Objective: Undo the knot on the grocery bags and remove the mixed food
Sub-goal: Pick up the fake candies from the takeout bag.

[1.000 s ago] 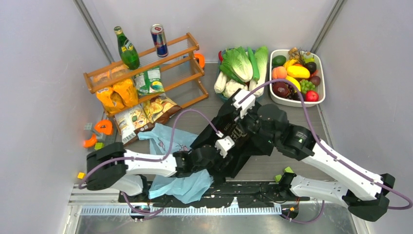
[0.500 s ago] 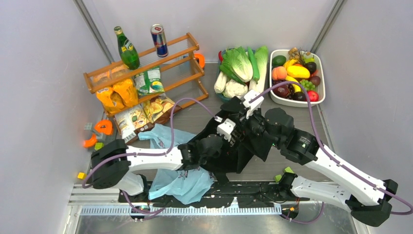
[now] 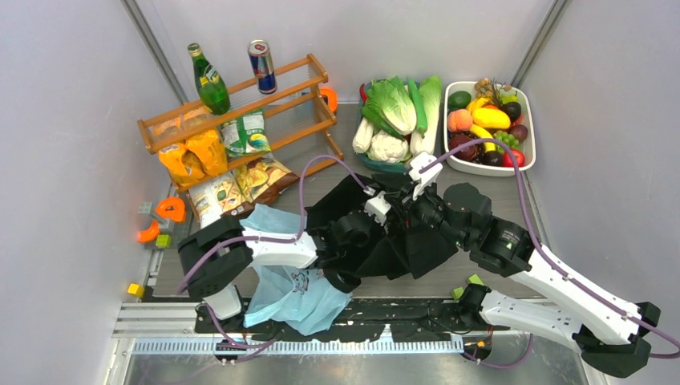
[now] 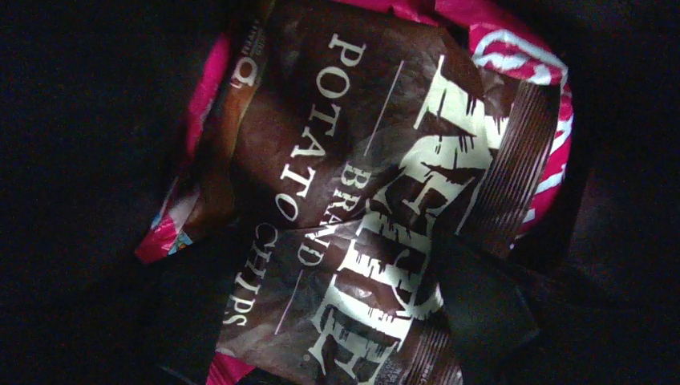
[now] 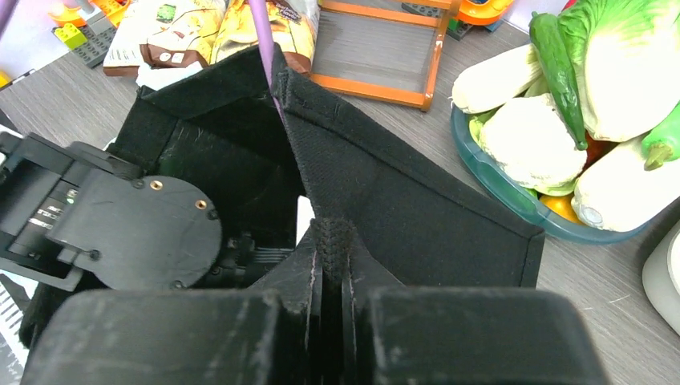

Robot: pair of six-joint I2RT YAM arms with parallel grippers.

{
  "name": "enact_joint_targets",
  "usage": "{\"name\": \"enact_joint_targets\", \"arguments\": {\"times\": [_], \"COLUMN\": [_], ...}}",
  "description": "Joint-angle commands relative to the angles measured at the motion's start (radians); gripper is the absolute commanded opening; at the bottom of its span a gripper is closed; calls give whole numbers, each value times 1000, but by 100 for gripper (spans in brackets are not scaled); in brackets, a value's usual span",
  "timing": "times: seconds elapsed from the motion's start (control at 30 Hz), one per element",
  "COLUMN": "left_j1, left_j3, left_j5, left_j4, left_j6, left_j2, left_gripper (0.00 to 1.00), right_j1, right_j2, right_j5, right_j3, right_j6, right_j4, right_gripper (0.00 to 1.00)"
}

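The black fabric tote (image 3: 417, 245) lies mid-table with its mouth held up. My right gripper (image 5: 333, 269) is shut on a strap at the tote's rim (image 5: 333, 237); from above, this gripper (image 3: 401, 215) sits at the tote's far side. My left arm (image 3: 281, 249) reaches into the tote, its fingers hidden from above. Inside, my left gripper (image 4: 337, 301) stands open, one dark finger (image 4: 481, 309) on each side of a dark brown potato chips packet (image 4: 361, 160). A shiny pink packet (image 4: 513, 40) lies beneath it. The light-blue plastic bag (image 3: 301, 301) lies flat under the left arm. No knot shows.
A wooden rack (image 3: 240, 104) at the back left carries a green bottle (image 3: 208, 80), a can (image 3: 261, 66) and crisp packs (image 3: 200, 156). A basin of vegetables (image 3: 397, 112) and a white dish of fruit (image 3: 489, 120) stand at the back right. Orange pieces (image 3: 170, 210) lie left.
My left gripper has pushed deeper into the black tote and its jaws have opened wide. My right gripper has drawn the tote's rim a little to the right and front, still shut on it.
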Motion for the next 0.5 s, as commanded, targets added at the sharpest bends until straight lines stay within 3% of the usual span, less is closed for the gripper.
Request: {"name": "enact_joint_targets", "arguments": {"times": [0.0, 0.1, 0.2, 0.3, 0.47], "left_j1": [8, 9, 7, 8, 6], "left_j3": [34, 33, 35, 29, -14], "left_j5": [116, 142, 164, 171, 202], "left_j4": [23, 36, 41, 34, 31], "left_j6": [-6, -14, -12, -10, -1], "left_j2": [71, 95, 94, 47, -167], "left_gripper": [86, 62, 26, 0, 0], "right_j1": [14, 14, 15, 13, 0], "right_j2": [-46, -54, -60, -64, -89], "right_j5": [-47, -37, -17, 54, 248], "right_j3": [19, 9, -5, -19, -67], "right_j6": [31, 31, 31, 31, 42], "right_j4": [150, 156, 163, 161, 142], "right_gripper": [5, 5, 5, 5, 5]}}
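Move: Inside the black takeout bag, the left hand has its open fingers about the brown chips packet, whose middle is roughly 3 cm ahead, 4 cm to the right and 3 cm below. A pink packet lies beneath, about 5 cm ahead, 6 cm right and 5 cm down; outside, the vegetable basket stands some 20 cm ahead and 3 cm right. From the right hand, up at the bag's rim, the brown packet is about 3 cm ahead, 1 cm left and 23 cm below. The left hand eases down and to the right, about 2 cm each way, deeper onto the brown packet while its fingers go from wide open to shut, pinching a fold of the film; it then comes back up nearly 2 cm, drawing slightly back, with the wrist turned a little clockwise. The right hand keeps its pinch on the black bag's rim, first nearly still and then shifting about 1.5 cm to the right with a slight clockwise turn. ##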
